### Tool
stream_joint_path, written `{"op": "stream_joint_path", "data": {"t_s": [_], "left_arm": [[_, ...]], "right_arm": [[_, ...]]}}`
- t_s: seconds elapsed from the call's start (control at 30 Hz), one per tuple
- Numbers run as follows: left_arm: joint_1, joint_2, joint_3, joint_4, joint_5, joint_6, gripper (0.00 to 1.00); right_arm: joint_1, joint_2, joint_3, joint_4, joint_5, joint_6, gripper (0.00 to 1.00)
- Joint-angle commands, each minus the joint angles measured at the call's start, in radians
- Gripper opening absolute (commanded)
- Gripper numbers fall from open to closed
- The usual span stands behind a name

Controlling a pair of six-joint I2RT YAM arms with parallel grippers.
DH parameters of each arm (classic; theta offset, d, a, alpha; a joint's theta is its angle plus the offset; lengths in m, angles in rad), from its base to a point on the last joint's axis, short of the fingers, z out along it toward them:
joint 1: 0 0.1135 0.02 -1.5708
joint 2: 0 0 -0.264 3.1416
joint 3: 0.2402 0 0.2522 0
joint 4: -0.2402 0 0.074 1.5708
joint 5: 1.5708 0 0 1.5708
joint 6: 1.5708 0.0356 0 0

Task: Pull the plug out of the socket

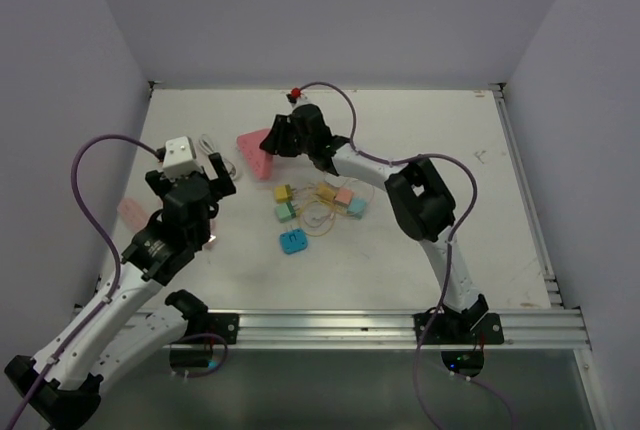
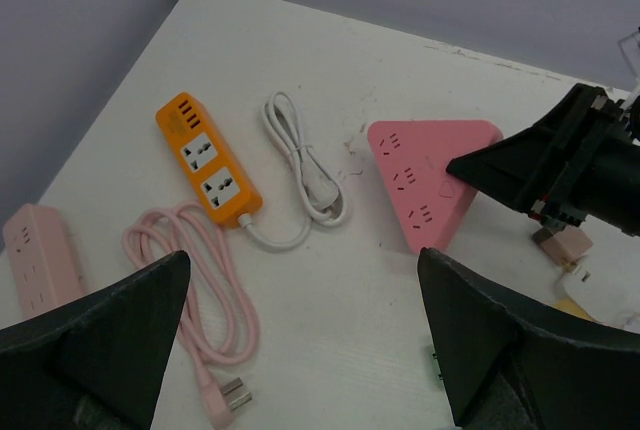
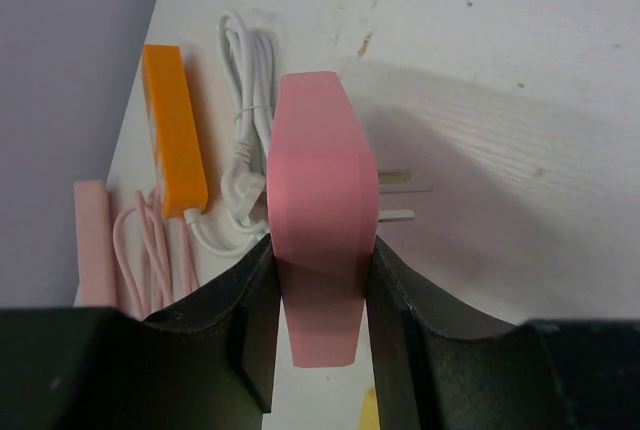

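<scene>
A pink triangular socket block (image 1: 255,153) is held on edge at the back of the table, left of centre. My right gripper (image 3: 320,290) is shut on it, one finger on each flat side. Its socket face (image 2: 420,170) points toward my left arm, and three metal prongs (image 3: 400,190) stick out of its other side. I see no plug seated in that face. A pink cable's plug (image 2: 225,400) lies loose on the table. My left gripper (image 2: 305,350) hovers open over bare table, left of the block, holding nothing.
An orange power strip (image 2: 205,160) with a coiled white cable (image 2: 305,170) lies left of the block. A pale pink strip (image 2: 40,260) and its looped pink cable (image 2: 190,280) lie at the far left. Several small coloured adapter cubes (image 1: 293,242) sit mid-table.
</scene>
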Motion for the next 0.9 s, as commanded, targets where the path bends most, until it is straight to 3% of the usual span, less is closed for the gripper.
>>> {"op": "stream_joint_path", "data": {"t_s": [0.0, 0.27, 0.37, 0.47, 0.57, 0.6, 0.7, 0.8, 0.87], "left_arm": [[0.006, -0.024, 0.011, 0.012, -0.063, -0.022, 1.00], [0.006, -0.050, 0.009, 0.013, -0.065, -0.028, 1.00], [0.006, -0.054, 0.011, 0.010, -0.066, -0.029, 1.00], [0.006, -0.054, 0.008, 0.012, -0.069, -0.029, 1.00], [0.006, -0.047, 0.009, 0.010, -0.066, -0.028, 1.00], [0.006, -0.046, 0.009, 0.010, -0.068, -0.028, 0.99], [0.006, -0.044, 0.008, 0.010, -0.068, -0.028, 1.00], [0.006, -0.047, 0.005, 0.015, -0.060, -0.028, 1.00], [0.006, -0.043, 0.000, 0.019, -0.055, -0.025, 1.00]], "right_arm": [[0.021, 0.074, 0.166, 0.032, -0.015, 0.032, 0.00], [0.035, 0.285, 0.393, -0.002, -0.086, 0.058, 0.00], [0.037, 0.365, 0.481, 0.006, -0.124, 0.098, 0.08], [0.037, 0.414, 0.512, 0.012, -0.137, 0.129, 0.24], [0.035, 0.428, 0.533, -0.002, -0.143, 0.126, 0.51], [0.037, 0.422, 0.528, -0.006, -0.138, 0.120, 0.66], [0.035, 0.373, 0.486, -0.031, -0.106, 0.078, 0.88], [0.028, 0.309, 0.435, -0.063, -0.071, 0.040, 0.99], [0.014, 0.279, 0.421, -0.101, -0.038, 0.017, 0.99]]}}
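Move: The right gripper already holds the pink triangular socket on edge. The empty spot where it is to be set down lies about 4 cm ahead of that hand, 9 cm to its left and 9 cm below. The white cord lies just beyond, 2 cm ahead and 15 cm left, with the orange strip level with the hand and 25 cm left. The yellow plug is 8 cm back and 2 cm right. From the left hand, the spot is some 21 cm ahead, 4 cm right and 22 cm below. Carry the pink socket on with the right gripper, about 8 cm left and a little forward while sinking some 4 cm, towards the table beside the white cord, rolling the hand's left side up slightly. Then open the fingers wide to let go, and sink another 2 cm as the hand eases slightly back and to the right. ##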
